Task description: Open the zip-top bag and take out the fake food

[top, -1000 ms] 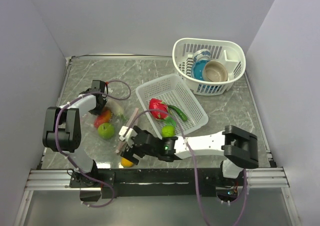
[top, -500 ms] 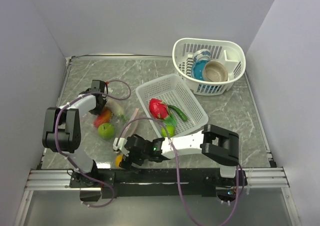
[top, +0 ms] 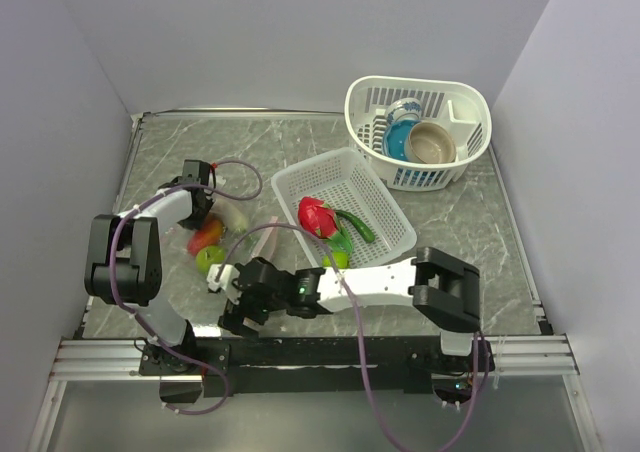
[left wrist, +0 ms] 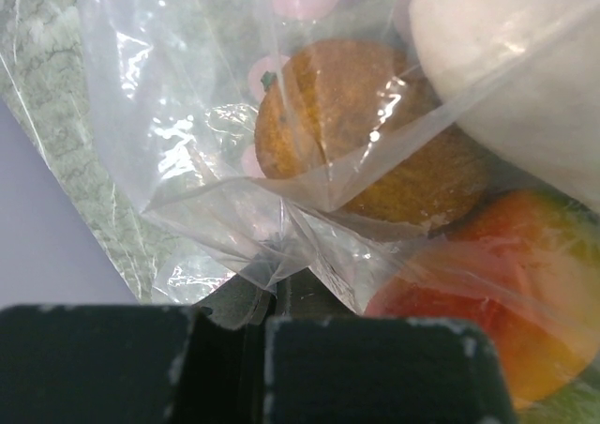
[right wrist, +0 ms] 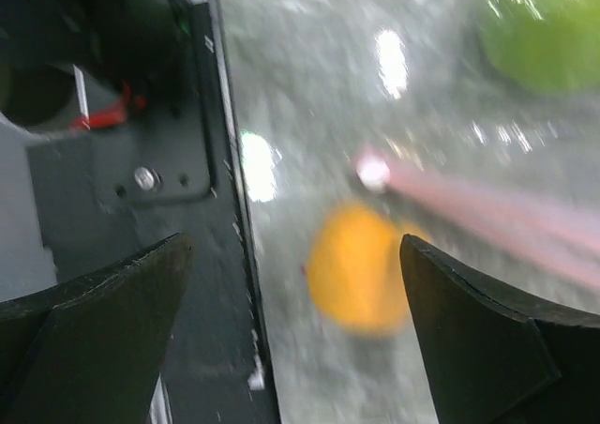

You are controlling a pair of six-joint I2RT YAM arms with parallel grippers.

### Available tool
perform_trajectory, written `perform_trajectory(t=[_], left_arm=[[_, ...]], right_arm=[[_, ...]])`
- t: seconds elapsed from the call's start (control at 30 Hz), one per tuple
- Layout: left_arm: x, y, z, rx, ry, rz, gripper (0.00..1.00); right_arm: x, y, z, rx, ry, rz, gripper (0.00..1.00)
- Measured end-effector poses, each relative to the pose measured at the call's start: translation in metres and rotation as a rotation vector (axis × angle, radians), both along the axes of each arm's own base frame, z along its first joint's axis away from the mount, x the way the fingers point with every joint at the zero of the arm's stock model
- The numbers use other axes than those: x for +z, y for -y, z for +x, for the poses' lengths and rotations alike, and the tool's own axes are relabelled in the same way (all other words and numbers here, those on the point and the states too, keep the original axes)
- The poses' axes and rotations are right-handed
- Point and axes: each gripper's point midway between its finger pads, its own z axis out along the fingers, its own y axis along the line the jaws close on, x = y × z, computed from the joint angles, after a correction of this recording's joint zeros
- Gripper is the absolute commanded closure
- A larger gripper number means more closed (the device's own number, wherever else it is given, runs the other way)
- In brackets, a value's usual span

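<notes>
The zip-top bag (top: 222, 234) lies at the left of the table, clear, its pinkish zip strip (top: 252, 244) pointing toward the near edge. My left gripper (top: 203, 210) is shut on a pinched fold of the bag's plastic (left wrist: 281, 255). Inside the bag, the left wrist view shows fake food: an orange fruit (left wrist: 328, 114), a red-orange piece (left wrist: 469, 302) and a whitish piece (left wrist: 516, 68). My right gripper (top: 229, 302) hangs open over a loose yellow-orange fruit (right wrist: 361, 269), which lies on the table between the fingers. The zip strip's end (right wrist: 487, 208) and a green fruit (right wrist: 553, 30) lie just beyond.
A white perforated basket (top: 330, 167) mid-table holds a red-pink fruit (top: 316, 215), a green pod (top: 357, 225) and a green fruit (top: 337, 260). A round white basket (top: 470, 102) at the back right holds the tan bowl and blue cup. The black near-edge rail (right wrist: 141, 161) sits beside the yellow-orange fruit.
My right arm has swung left along the near edge, and its open gripper now covers the yellow-orange fruit in the top view. The left arm and bag have stayed put.
</notes>
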Motion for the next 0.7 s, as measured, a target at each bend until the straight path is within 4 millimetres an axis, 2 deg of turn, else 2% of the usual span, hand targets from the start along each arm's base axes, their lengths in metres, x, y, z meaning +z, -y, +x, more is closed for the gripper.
perform_trajectory(t=[0.07, 0.17, 0.33, 0.7], left_arm=[[0.000, 0.000, 0.000, -0.003, 0.001, 0.001, 0.99], [0.000, 0.000, -0.002, -0.008, -0.004, 0.004, 0.99], [0.000, -0.001, -0.004, -0.013, -0.002, 0.006, 0.99], [-0.002, 0.000, -0.009, -0.019, -0.003, -0.002, 0.99]], right_arm=[[-0.004, -0.010, -0.002, 0.018, -0.015, 0.002, 0.00], [-0.022, -0.018, -0.002, 0.023, -0.026, -0.033, 0.00], [-0.057, -0.011, 0.006, -0.014, -0.014, -0.127, 0.00], [-0.059, 0.014, 0.021, -0.101, 0.058, -0.148, 0.00]])
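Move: The orange lies on the table about 3 cm ahead of the right hand, 3 cm to its right and 7 cm below. The near end of the bag's pink seal sits some 5 cm to the left of the orange, level with it fore and aft. The green apple is about 12 cm ahead of this hand and 7 cm to its left. From the left hand, the orange lies roughly 23 cm back and 19 cm to the right, a centimetre lower. The orange is what the right hand sinks onto: it drops about 6 cm, at first swinging 2 cm left, then, once low, easing some 3 cm back to the right and 2 cm forward. The fingers tip about 10 degrees more steeply down and stay wide open, their tips ending astride the orange, not closed on it. ##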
